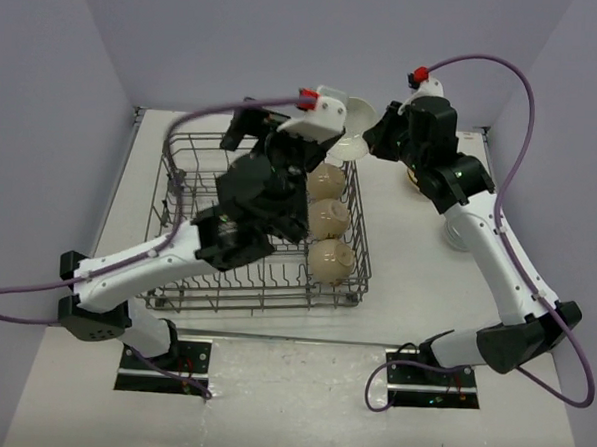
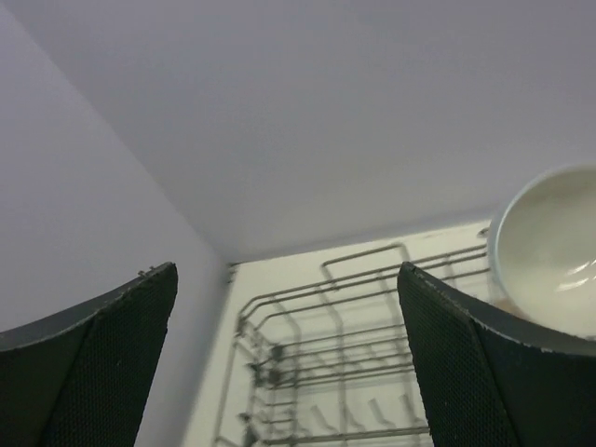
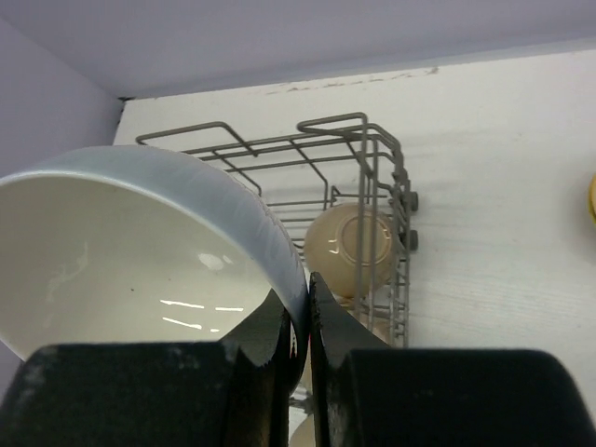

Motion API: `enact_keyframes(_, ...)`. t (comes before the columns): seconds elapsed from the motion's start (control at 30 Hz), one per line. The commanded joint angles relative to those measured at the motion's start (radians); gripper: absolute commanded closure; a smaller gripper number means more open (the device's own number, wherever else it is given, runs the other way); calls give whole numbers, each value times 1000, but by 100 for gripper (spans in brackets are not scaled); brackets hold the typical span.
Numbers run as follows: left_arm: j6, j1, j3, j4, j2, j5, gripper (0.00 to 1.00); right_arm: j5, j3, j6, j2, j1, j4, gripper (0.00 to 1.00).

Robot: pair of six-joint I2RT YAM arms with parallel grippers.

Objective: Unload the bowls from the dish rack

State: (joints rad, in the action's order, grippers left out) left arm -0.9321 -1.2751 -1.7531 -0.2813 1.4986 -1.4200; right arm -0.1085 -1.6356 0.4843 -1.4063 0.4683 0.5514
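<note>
The grey wire dish rack (image 1: 185, 193) stands left of centre and holds three beige bowls in its right column: (image 1: 328, 180), (image 1: 329, 218), (image 1: 331, 262). My right gripper (image 1: 376, 139) hovers at the rack's far right corner. It is shut on the rim of a white bowl (image 1: 360, 115), held clear above the rack. The right wrist view shows its fingers (image 3: 309, 279) pinching that rim (image 3: 270, 242), with a beige bowl (image 3: 358, 244) below. My left gripper (image 1: 245, 128) is open and empty above the rack's far side (image 2: 289, 279).
A yellow bowl (image 1: 417, 180) and a stack of white bowls (image 1: 458, 235) sit on the table right of the rack, partly hidden under my right arm. The booth walls close off the table at the back and sides. My left arm lies across the rack.
</note>
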Motion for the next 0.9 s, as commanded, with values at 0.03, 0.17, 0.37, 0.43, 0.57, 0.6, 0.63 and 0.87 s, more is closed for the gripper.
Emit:
enact_keyframes(0.03,798,181,-362,907,-74,413,0,-26,-1,-44,72,-58,-31,100)
enact_keyframes(0.17,916,388,-240,938,-100,621,0,-27,-41,-96,55,-146,70,100)
enact_keyframes(0.37,1136,752,76,907,-260,866,0,90,97,-116,113,-428,174,100)
enact_keyframes(0.43,1162,825,177,901,-342,880,0,133,169,-96,124,-572,191,100)
enact_keyframes(0.57,1176,861,303,892,-417,955,0,133,325,-29,177,-709,124,100)
enact_keyframes(0.6,1176,861,326,895,-429,969,0,115,356,-18,193,-744,114,100)
enact_keyframes(0.63,1179,861,352,893,-440,992,0,90,397,2,207,-763,110,100)
enact_keyframes(0.87,1213,859,602,834,-596,1156,0,79,441,25,155,-891,90,100)
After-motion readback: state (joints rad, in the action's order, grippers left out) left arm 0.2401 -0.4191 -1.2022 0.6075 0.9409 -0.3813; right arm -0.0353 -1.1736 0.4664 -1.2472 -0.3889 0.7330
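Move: The right hand, already pinching a white bowl by its rim, has the white bowl stack on the table about 35 cm to its right, roughly level ahead and 32 cm below. The patterned bowls stand some 15 cm farther out than the stack and 10 cm left of it. The rack's far beige bowl is about 13 cm ahead, 6 cm left and 28 cm below the right hand. From the empty left hand the stack lies some 52 cm right, 13 cm ahead, 46 cm down. Right hand carries its bowl about 30 cm right and down towards the stack; left hand withdraws leftward, down. ##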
